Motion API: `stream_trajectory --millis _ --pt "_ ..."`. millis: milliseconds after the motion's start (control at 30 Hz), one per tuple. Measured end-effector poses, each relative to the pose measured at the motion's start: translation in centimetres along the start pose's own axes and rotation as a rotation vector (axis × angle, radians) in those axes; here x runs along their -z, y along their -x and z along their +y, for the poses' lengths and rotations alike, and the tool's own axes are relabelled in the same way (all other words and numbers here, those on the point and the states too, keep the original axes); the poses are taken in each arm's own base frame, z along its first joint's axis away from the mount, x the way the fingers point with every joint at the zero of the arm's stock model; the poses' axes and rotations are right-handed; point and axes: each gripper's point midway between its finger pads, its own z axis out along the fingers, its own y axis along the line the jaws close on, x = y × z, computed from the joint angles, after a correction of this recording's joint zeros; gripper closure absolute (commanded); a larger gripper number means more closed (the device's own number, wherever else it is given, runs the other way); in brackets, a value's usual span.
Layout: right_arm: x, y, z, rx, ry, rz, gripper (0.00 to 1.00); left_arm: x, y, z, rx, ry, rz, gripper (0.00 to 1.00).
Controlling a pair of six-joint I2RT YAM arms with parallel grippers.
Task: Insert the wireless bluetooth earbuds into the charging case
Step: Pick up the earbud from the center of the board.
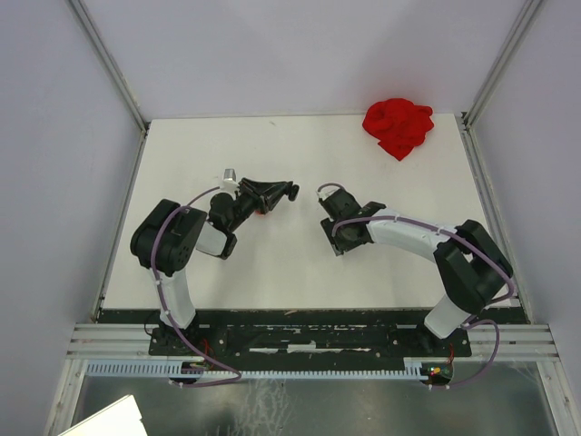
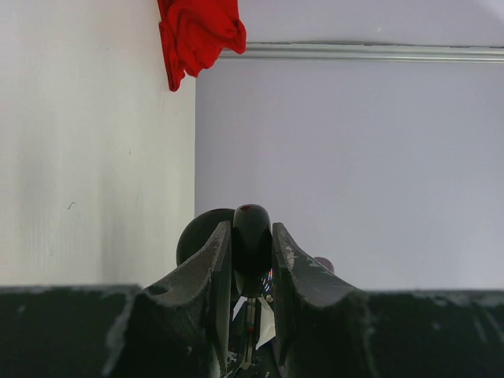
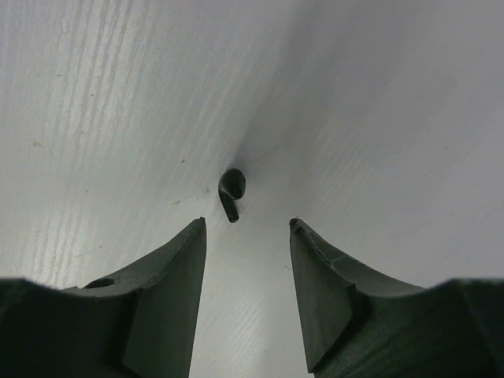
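A black, rounded charging case (image 2: 252, 236) is pinched between the fingers of my left gripper (image 2: 250, 227), which is shut on it. A round black part (image 2: 198, 232) shows just behind the left finger. In the top view the left gripper (image 1: 283, 192) holds the case above the middle of the table. One small black comma-shaped earbud (image 3: 231, 191) lies on the white table, just ahead of my right gripper (image 3: 246, 224), slightly toward its left finger. That gripper is open and empty. From above, the right gripper (image 1: 327, 195) hangs low over the table, pointing nearly straight down.
A crumpled red cloth (image 1: 398, 125) lies at the far right corner of the table, also seen from the left wrist as a red cloth (image 2: 201, 35). Grey walls and metal frame rails (image 1: 109, 64) enclose the white table (image 1: 272, 263).
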Motion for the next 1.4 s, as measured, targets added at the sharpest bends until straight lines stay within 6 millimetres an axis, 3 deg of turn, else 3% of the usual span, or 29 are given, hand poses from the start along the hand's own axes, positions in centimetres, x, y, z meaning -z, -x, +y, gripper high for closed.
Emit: stream_trajectory --millis 433,1400 --pt "-1.9 -1.0 0.6 0.008 0.017 0.05 0.55 0.0 0.2 0.4 0.013 0.007 -0.004 0.97" --pt "-2.6 0.5 1.2 0.017 0.028 0.041 0.67 0.0 0.4 0.1 0.009 -0.006 -0.008 0.97"
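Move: The black earbud lies on the board about 3 cm below the right fingertips, roughly 1 cm farther out and 2 cm to their left. The black case in the left gripper is some 13 cm ahead of the right hand, 12 cm left and 11 cm above. The orange-red case sits on the table about 11 cm ahead and 19 cm left of the right hand. From the left hand the earbud is some 12 cm back, 10 cm right and 14 cm down. Lower the right gripper about 2 cm towards the black earbud, closing the partly open fingers as it sinks. Then hold that height and slide left and a little forward, about 1.5 cm in all, to bring the earbud's round head between the fingertips. Keep narrowing the gap slowly, with the fingers still pointing steeply down. ##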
